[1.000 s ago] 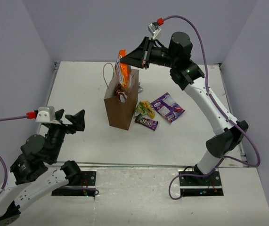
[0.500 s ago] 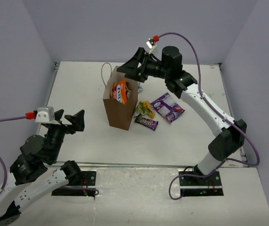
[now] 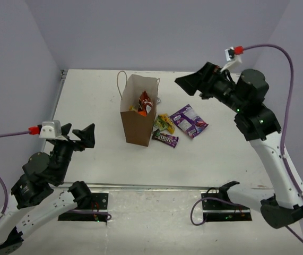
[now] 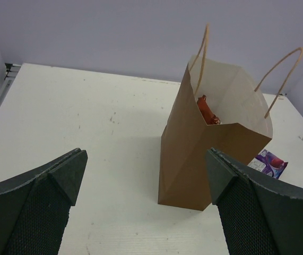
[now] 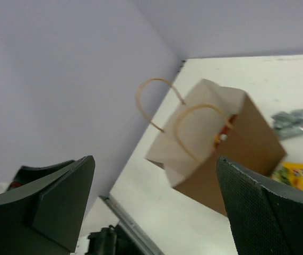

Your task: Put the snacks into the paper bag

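The brown paper bag (image 3: 136,125) stands upright mid-table with a red-orange chip bag (image 3: 144,102) inside it. Right of it on the table lie a yellow-green packet (image 3: 165,122), a dark brown candy (image 3: 165,139) and a purple packet (image 3: 189,120). A silver-grey wrapper (image 3: 157,100) peeks out behind the bag. My right gripper (image 3: 182,83) hangs open and empty, above and to the right of the bag. My left gripper (image 3: 79,133) stands open and empty, well left of the bag. The left wrist view shows the bag (image 4: 204,159) and chip bag (image 4: 206,110) ahead of the left gripper (image 4: 145,159).
The right wrist view looks down at the paper bag (image 5: 249,146), its loop handles (image 5: 154,101), the silver-grey wrapper (image 5: 289,122) and the yellow-green packet (image 5: 294,174). A metal rail (image 5: 132,223) runs along the table's left edge. Lilac walls close in the table.
My right gripper has opened and let the red-orange chip bag drop into the paper bag. It then drew away to the right. The left arm has not moved.
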`<state>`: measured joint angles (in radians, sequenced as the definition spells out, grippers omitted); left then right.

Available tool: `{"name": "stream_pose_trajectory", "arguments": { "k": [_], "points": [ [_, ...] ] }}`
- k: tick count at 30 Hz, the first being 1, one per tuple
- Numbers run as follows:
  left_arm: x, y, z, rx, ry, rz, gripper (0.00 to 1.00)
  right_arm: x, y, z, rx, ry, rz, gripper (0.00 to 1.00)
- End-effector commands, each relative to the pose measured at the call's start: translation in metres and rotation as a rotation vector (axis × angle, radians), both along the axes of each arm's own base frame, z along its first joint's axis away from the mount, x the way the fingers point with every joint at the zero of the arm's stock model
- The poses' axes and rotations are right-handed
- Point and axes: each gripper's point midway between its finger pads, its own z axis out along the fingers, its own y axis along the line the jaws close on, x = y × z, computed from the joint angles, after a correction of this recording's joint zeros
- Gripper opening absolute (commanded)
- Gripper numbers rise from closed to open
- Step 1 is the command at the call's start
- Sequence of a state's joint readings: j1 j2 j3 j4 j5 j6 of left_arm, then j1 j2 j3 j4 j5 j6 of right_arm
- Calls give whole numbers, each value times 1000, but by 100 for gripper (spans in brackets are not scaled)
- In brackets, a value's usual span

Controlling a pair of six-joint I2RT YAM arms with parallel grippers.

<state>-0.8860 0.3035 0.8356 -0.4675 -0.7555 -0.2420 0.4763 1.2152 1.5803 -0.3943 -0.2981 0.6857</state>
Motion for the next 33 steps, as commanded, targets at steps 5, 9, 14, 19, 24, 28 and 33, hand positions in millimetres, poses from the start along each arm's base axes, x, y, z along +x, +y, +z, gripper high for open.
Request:
{"name": "stream_pose_trajectory", "arguments": {
  "k": [5,9,14,19,24,28,33],
  "points": [
    [4,-2,4,10,-10,12,100,17,-46,-138,-123,218,-108,99],
    [5,-3,5,12,-8,12,100,23,-50,-165,-147,282,-140,99],
    [3,-1,5,-1,-9,10,100,37,-92,-247,-114,537,-327,99],
    [3,-1,5,-3,-15,8,100,49,-144,-309,78,659,-518,99],
    [4,-3,3,8,-8,9,100,52,-157,-360,106,768,-613,99],
    [4,-3,4,7,-11,6,100,73,-173,-379,83,756,-704,99],
    [3,-1,4,3,-12,9,100,90,-180,-403,90,800,-769,93]
  ]
}}
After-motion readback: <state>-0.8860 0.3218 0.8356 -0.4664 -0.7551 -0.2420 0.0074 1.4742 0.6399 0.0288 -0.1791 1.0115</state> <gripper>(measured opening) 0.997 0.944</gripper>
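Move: The purple packet I want lies far below my open right hand, about 44 cm down, roughly 10 cm ahead and 11 cm to the right. The yellow M&M's packet is some 9 cm ahead and 1 cm left of that hand, the dark M&M's pack about 1 cm ahead and 1 cm left, both at table height; the paper bag stands around 8 cm ahead and 12 cm left. From my left hand the purple packet is about 21 cm ahead, 40 cm right and 32 cm down. I swing my empty right hand away from the paper bag and swoop about 42 cm down and 17 cm right towards the purple packet, tipping the fingers from level to steeply downward while turning them clockwise. Low over the table I ease a few centimetres forward, still sinking, fingers still wide, towards the packet's near right end. ##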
